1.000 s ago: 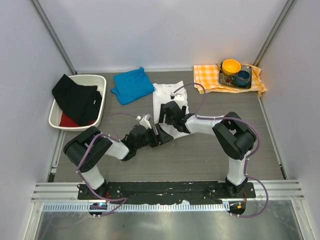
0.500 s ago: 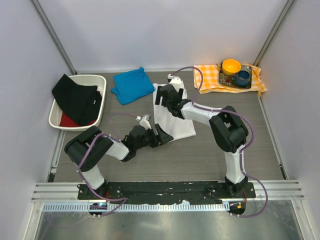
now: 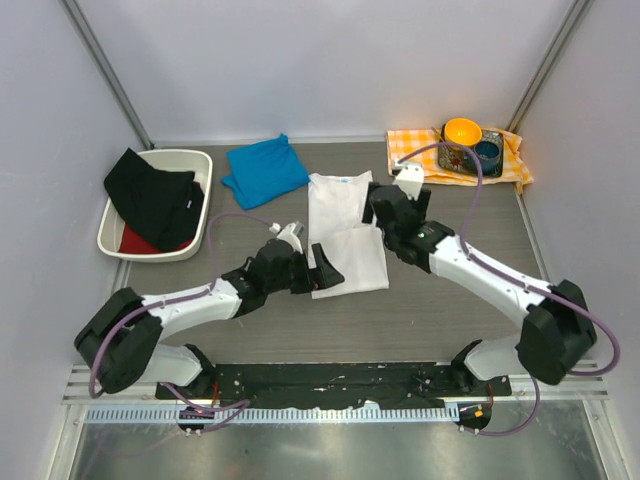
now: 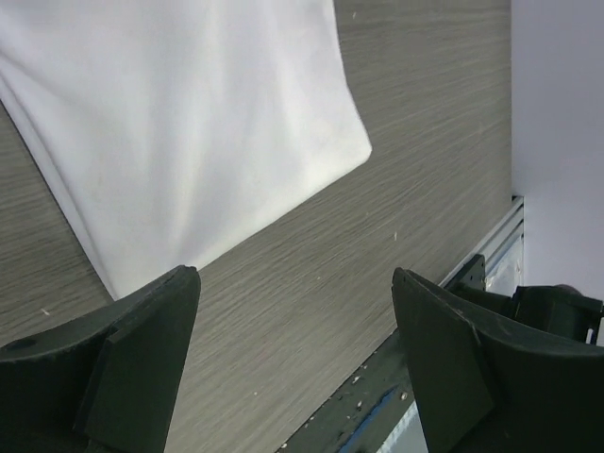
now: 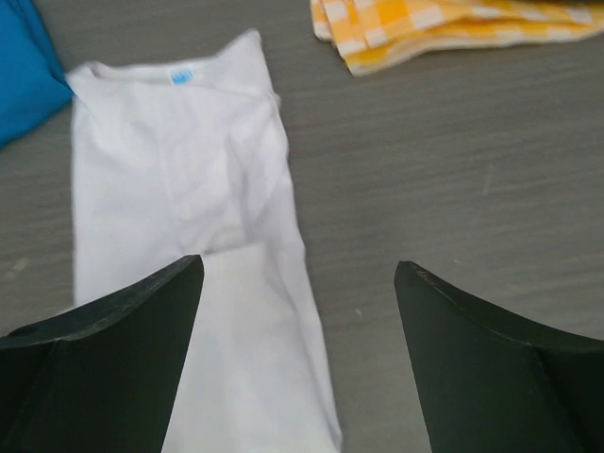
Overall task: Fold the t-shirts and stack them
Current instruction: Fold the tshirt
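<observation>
The white t-shirt (image 3: pixel 345 230) lies flat mid-table as a long strip, collar at the far end; it also shows as white t-shirt (image 4: pixel 189 123) and white t-shirt (image 5: pixel 179 189). The blue t-shirt (image 3: pixel 265 170) sits folded to its far left, a blue t-shirt corner (image 5: pixel 19 75) showing. My left gripper (image 3: pixel 322 272) (image 4: pixel 294 278) hovers open at the white shirt's near left corner, holding nothing. My right gripper (image 3: pixel 393 200) (image 5: pixel 298 266) hangs open over the shirt's right edge, empty.
A white bin (image 3: pixel 185 155) with black and red clothes stands at the far left. An orange-and-white checked cloth (image 3: pixel 415 150) (image 5: pixel 453 28) at the far right carries a tray with an orange bowl (image 3: pixel 462 130) and a blue cup (image 3: pixel 487 153). A metal rail (image 3: pixel 330 385) runs along the near edge.
The right gripper travelled from the shirt's middle to its collar, then off to the right. The left arm stretched out and its jaws opened wider. The shirt now lies as a narrower strip.
</observation>
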You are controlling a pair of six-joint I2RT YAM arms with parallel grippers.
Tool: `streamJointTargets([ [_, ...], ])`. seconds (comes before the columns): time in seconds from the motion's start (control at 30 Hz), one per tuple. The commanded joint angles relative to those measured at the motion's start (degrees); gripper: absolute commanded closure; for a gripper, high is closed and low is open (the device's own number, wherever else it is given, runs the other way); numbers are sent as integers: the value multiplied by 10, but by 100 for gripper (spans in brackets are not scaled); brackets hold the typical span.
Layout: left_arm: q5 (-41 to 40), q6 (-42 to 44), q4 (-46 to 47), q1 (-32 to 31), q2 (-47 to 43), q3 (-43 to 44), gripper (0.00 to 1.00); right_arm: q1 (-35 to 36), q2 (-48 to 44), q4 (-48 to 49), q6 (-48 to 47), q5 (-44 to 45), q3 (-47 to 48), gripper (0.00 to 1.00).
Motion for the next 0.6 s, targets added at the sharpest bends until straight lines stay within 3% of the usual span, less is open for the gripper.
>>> streamJointTargets([
  [0.0, -46, 30, -214, -1, -59, 66, 12, -2, -83, -85, 52, -10, -104, 11],
  [0.23, -68, -19, -241, -3, -87, 4, 14, -1, -172, -85, 117, -124, -237, 14],
  [0.57, -45, -68, -64, -3, -40, -99, 13, 0, -191, 6, 158, -225, -322, 15],
])
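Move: The near right corner of the folded white t-shirt lies about 13 cm back from my right hand, only 1 cm to its right and some 18 cm below. The orange checked cloth is roughly 18 cm ahead and 18 cm to the right of that hand. From my left hand, the t-shirt's near left corner is about 3 cm ahead, 2 cm left and 7 cm below; the blue t-shirt lies some 30 cm ahead and 13 cm left. I sweep my right hand back and down together, about 14 cm each way with a slight drift right, towards the t-shirt's near right corner, tipping the open fingers some 20 degrees further down. My left hand lifts 3 cm, then swings about 5 cm left, a little back and down past its starting height, to hover low just outside the near left corner, still open. ##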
